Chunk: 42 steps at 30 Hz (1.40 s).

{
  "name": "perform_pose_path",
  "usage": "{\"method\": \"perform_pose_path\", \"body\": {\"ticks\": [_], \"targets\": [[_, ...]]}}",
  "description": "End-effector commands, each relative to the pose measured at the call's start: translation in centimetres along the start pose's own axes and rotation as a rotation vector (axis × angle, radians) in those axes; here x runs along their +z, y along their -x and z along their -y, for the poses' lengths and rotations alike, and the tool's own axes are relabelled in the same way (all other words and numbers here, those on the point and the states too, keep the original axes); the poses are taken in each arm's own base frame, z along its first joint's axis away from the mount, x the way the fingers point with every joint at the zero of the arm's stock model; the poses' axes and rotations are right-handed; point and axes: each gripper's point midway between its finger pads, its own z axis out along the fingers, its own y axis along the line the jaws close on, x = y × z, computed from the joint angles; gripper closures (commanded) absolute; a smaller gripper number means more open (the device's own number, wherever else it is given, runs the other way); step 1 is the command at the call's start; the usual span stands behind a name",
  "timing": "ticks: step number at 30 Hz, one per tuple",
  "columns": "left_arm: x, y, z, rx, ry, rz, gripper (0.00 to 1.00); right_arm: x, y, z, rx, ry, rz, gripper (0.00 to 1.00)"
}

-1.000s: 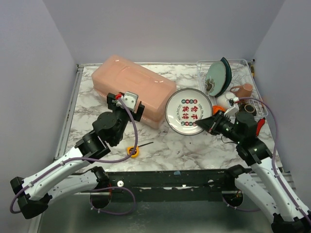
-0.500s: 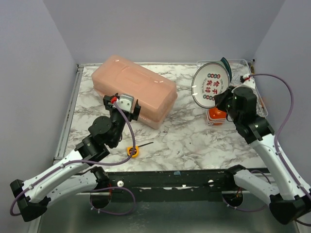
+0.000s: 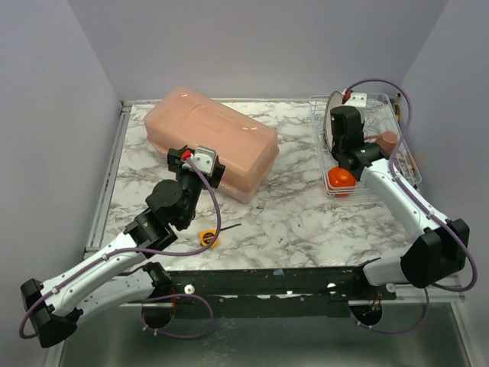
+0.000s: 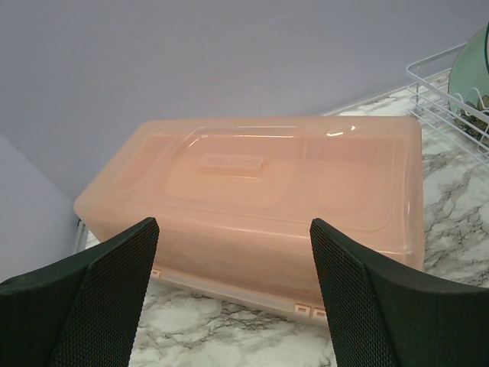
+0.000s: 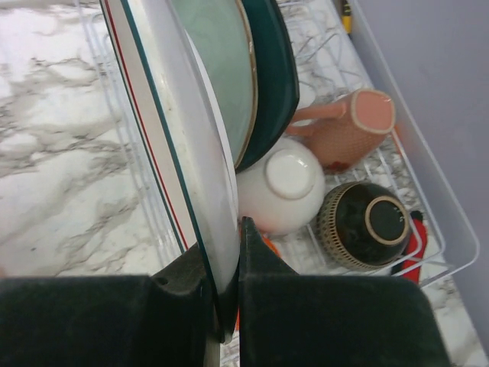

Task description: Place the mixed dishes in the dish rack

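My right gripper (image 5: 225,241) is shut on the rim of the round patterned plate (image 5: 172,115). It holds the plate on edge over the left side of the dish rack (image 5: 439,229). Beside it stands the teal square plate (image 5: 269,69). A white bowl (image 5: 286,180), a dark bowl (image 5: 367,222) and the pinkish mug (image 5: 355,126) lie in the rack. From above, the plate (image 3: 330,122) shows edge-on by the right gripper (image 3: 340,145), with the orange bowl (image 3: 341,181) at the rack's (image 3: 405,164) near end. My left gripper (image 4: 233,225) (image 3: 197,167) is open and empty.
The big pink tub (image 3: 210,141) (image 4: 260,191) lies just beyond the left gripper. A yellow tape measure (image 3: 208,238) and a thin dark tool (image 3: 229,226) lie on the marble near the front edge. A red-handled tool (image 5: 412,237) sits in the rack's corner.
The right arm swung the round plate back to the rack and turned it on edge. The left arm shifted only slightly.
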Motion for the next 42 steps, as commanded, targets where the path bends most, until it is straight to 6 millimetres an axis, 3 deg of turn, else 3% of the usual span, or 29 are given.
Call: {"method": "perform_pose_path", "body": {"ticks": [1,14,26,27,29,31,34,38,42], "targets": [[0.3,0.0,0.0,-0.002,0.001,0.009,0.2,0.6,4.6,2.1,-0.046,-0.158,0.133,1.0],[0.6,-0.3,-0.1,0.003,0.009,-0.004,0.2,5.7,3.6,-0.9,-0.159,-0.218,0.078,1.0],[0.7,-0.3,-0.4,0.001,0.014,0.001,0.2,9.4,-2.5,-4.4,-0.138,-0.16,-0.054,1.0],[0.7,-0.3,-0.4,0.001,0.013,0.001,0.2,9.6,-2.9,-4.7,-0.129,-0.149,-0.062,0.96],[0.8,-0.2,-0.3,0.001,0.011,-0.001,0.2,9.7,-3.7,-5.0,-0.124,-0.138,-0.087,0.74],[0.8,-0.3,-0.3,0.0,0.01,-0.001,0.2,9.7,-4.2,-4.9,-0.13,-0.145,-0.107,0.65],[0.9,-0.2,-0.3,-0.001,0.009,-0.002,0.2,9.4,-4.3,-4.4,-0.139,-0.158,-0.111,0.45],[1.0,-0.2,-0.3,-0.006,0.01,0.0,0.2,7.7,-4.2,-3.6,-0.106,-0.139,-0.116,0.32],[1.1,-0.3,-0.1,-0.007,-0.001,-0.01,0.2,6.0,-2.9,-2.2,-0.073,-0.142,-0.059,0.21]]}}
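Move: My right hand still holds the printed white plate by its near rim. The free slot at the rack's left end, left of the pale green plate, lies about 15 cm ahead, 5 left and 11 below. The pale green plate stands 3 cm to the right of that slot, the orange bowl sits about 3 cm ahead and 17 below me, and the white bowl 8 ahead, 5 right. From my left hand the slot is some 25 cm ahead, 36 right, 20 below. With my right hand I carry the plate forward about 7 cm, its left side dipping some 15 degrees to bring the plate beside the pale green one, then sink about 8 cm into the slot with the fingers tipping slightly down. There I open the fingers wide, let go of the rim and start to draw back, about 1.5 cm. ##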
